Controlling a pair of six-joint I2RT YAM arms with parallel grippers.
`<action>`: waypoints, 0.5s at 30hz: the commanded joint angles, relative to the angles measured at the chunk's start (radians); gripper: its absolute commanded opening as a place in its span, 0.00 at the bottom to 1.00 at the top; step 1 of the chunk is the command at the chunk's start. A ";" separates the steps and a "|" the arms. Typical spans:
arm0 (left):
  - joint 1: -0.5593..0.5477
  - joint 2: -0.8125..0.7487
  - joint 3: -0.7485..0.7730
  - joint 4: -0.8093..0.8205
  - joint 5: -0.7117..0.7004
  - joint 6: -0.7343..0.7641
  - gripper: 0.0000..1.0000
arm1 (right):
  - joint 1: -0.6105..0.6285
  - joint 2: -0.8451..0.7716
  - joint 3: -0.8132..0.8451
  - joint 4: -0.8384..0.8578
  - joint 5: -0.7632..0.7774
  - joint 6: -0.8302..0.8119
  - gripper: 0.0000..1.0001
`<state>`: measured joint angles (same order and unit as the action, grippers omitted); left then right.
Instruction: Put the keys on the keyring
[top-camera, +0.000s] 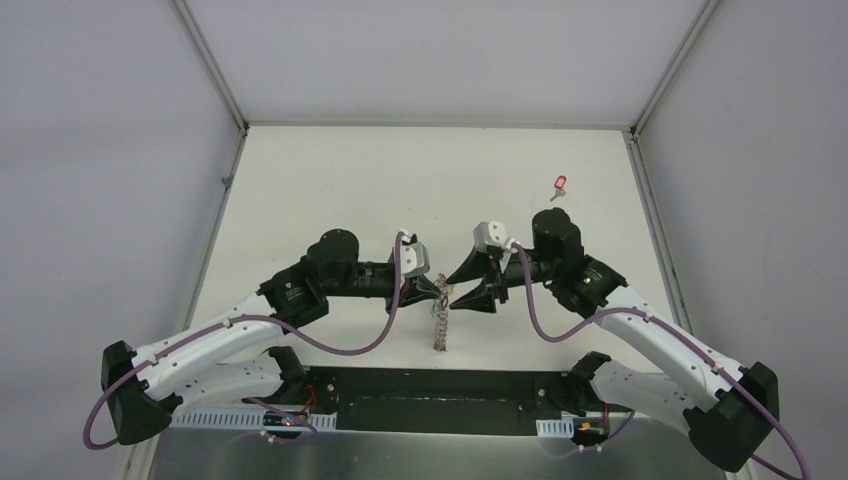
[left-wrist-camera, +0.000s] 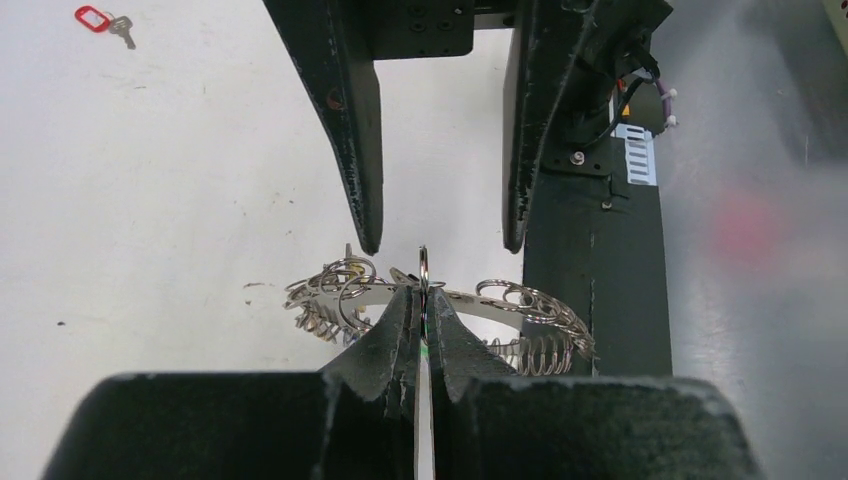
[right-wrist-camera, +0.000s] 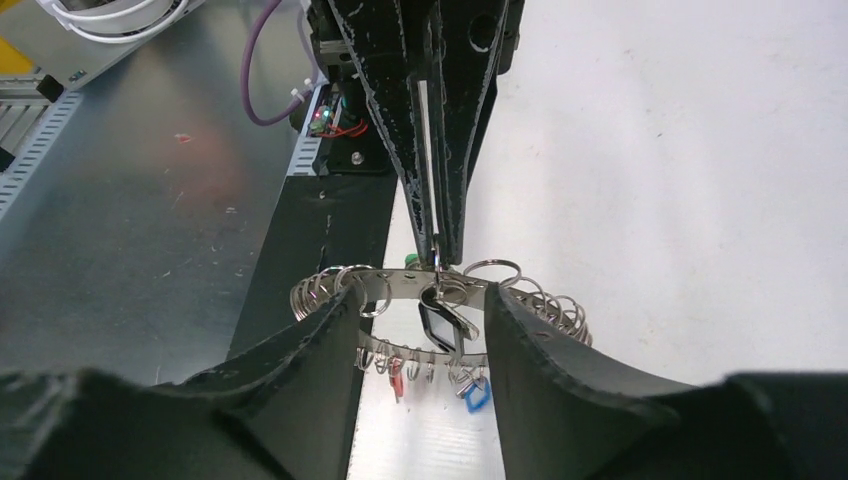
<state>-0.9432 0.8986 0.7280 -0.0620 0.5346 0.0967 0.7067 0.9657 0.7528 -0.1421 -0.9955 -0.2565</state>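
Observation:
The keyring (top-camera: 438, 322) hangs in the air above the table's near middle, its grey band (left-wrist-camera: 480, 303) fringed with silver split rings. My left gripper (left-wrist-camera: 424, 300) is shut on a thin split ring at the band's edge and holds the keyring (right-wrist-camera: 400, 280) up. My right gripper (right-wrist-camera: 425, 320) is open, both fingers on the same side of the band. A dark-tagged key (right-wrist-camera: 440, 320) hangs between those fingers. Red-tagged (right-wrist-camera: 395, 375) and blue-tagged (right-wrist-camera: 477, 395) keys dangle from the near side. One loose red-tagged key (top-camera: 559, 184) lies on the table at the far right.
A black base plate (top-camera: 430, 385) runs along the near edge between the arm bases, with a slotted cable duct (top-camera: 230, 418) beside it. Grey walls and metal rails (top-camera: 210, 60) enclose the white table (top-camera: 400, 180).

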 joint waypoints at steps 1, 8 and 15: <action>-0.005 -0.021 0.138 -0.156 -0.029 -0.032 0.00 | 0.005 -0.029 0.065 0.007 -0.004 -0.037 0.57; -0.005 0.062 0.330 -0.457 -0.107 -0.081 0.00 | 0.005 -0.026 0.076 0.044 0.004 0.017 0.66; -0.005 0.189 0.525 -0.726 -0.160 -0.076 0.00 | 0.012 -0.005 0.026 0.267 0.039 0.200 0.66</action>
<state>-0.9432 1.0485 1.1408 -0.6289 0.4232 0.0319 0.7074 0.9558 0.7834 -0.0685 -0.9722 -0.1749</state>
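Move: The left fingertips already hold the keyring's top edge. Its middle hangs about 8 cm below the left hand, some 2 cm back and 1 cm to its left. From the open right hand, the middle is about 1 cm to the left, 2 cm back and 8 cm below. The loose red key lies on the table, some 36 cm ahead of the right hand, 30 cm to its right and 24 cm down. The left hand keeps its closed pinch on the keyring's top edge and lifts it about 2.5 cm while drawing it roughly 2 cm left, away from the right gripper, its wrist turning some 20 degrees so the fingertips tip further down. The right hand, already part open around the ring's edge, spreads its fingers clearly wider and rises about 2.5 cm, otherwise staying where it was. ##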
